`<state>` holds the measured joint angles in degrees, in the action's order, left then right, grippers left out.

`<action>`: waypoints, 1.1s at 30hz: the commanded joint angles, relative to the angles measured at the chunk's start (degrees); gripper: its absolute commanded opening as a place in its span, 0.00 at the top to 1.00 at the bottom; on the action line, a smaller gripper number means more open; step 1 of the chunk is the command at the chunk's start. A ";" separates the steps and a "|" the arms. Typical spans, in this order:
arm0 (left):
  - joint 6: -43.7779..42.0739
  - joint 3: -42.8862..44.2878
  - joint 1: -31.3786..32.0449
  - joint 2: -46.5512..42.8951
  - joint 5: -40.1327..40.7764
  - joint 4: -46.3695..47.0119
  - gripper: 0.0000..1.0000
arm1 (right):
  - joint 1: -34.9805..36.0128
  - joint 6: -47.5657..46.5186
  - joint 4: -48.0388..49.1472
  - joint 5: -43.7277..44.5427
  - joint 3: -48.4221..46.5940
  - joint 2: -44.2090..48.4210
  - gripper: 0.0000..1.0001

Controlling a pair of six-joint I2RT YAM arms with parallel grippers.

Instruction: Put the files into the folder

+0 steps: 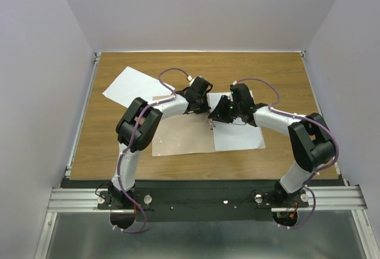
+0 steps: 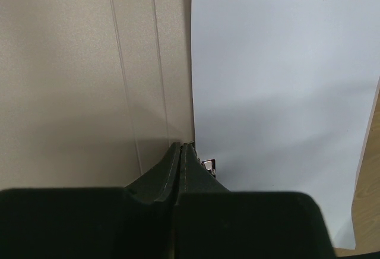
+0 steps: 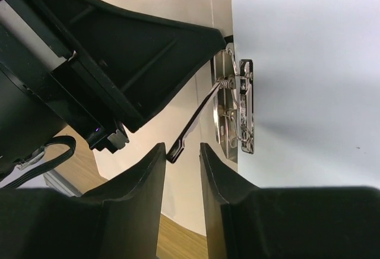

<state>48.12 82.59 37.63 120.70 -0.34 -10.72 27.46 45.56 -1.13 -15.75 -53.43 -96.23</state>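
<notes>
The tan folder [image 1: 178, 134] lies open on the table, and one white file [image 1: 240, 134] rests on its right half. A second file [image 1: 133, 87] lies on the wood at the back left. The metal clip [image 3: 237, 110] sits at the fold, its black lever [image 3: 196, 119] raised. My right gripper [image 3: 181, 147] is open, and the lever's end sits between its fingertips, close to the left one. My left gripper [image 2: 180, 147] is shut with nothing between its fingers, its tips down on the folder [image 2: 77, 81] right beside the clip [image 2: 209, 164] and the file's edge [image 2: 279, 92].
Both grippers crowd the fold: the left gripper's body [image 3: 119, 51] is close above the right fingers. Wooden table [image 1: 119, 152] shows round the folder. Grey walls enclose three sides, and a metal rail [image 1: 202, 196] runs along the near edge.
</notes>
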 commanded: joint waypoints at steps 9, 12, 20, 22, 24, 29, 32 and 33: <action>-0.48 -2.43 0.78 1.11 -0.19 -2.90 0.94 | 1.45 -0.56 -0.10 1.42 3.68 1.30 0.81; -0.66 -2.52 0.78 1.20 -0.19 -2.90 0.94 | 1.63 -0.82 -0.89 2.12 5.79 2.00 0.94; -1.01 -2.69 0.78 1.29 -0.10 -2.81 0.94 | 1.63 0.49 -1.77 4.32 11.06 1.83 0.99; -1.36 -2.69 0.78 1.64 1.48 -2.64 0.94 | 1.63 0.41 -1.77 4.93 11.50 0.87 0.99; -1.80 -2.52 0.69 1.90 1.48 -2.64 0.98 | 1.63 -0.03 -2.56 6.34 12.03 0.43 0.99; -5.12 -1.47 0.78 3.48 1.57 -2.46 0.98 | 1.63 -0.47 -5.02 10.29 13.26 -1.07 0.99; -6.37 -0.85 0.78 4.45 3.14 -3.69 0.98 | 1.63 -0.82 -7.03 14.24 13.53 -1.77 0.99; -7.24 -0.50 0.78 4.71 3.24 -3.95 0.98 | 1.63 -1.43 -7.22 14.60 13.53 -2.47 0.99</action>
<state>46.00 82.15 38.02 120.68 -0.89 -9.85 28.58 47.18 4.47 -10.92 -43.53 -94.24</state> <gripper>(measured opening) 0.025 0.015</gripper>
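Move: The clip's raised lever stands right at the right hand, its middle about 1 cm ahead, 1 cm to the right and 2 cm below, its tip between the half-open fingers. The body of the clip lies about 5 cm below the hand, 1 cm ahead and 1 cm right; the file on the folder is centred about 13 cm right, 1 cm ahead and 6 cm below. From the left hand, shut on the clip's far end, the lever is about 5 cm back, 1 cm right and 2 cm above. The right fingers shut at the tip of the clip's lever and press the lever over towards the near end of the clip, going down about 4 cm with some 2.5 cm back and 2 cm to the right, the wrist hardly turning. The left hand stays put, its closed fingertips still on the clip's far end. ##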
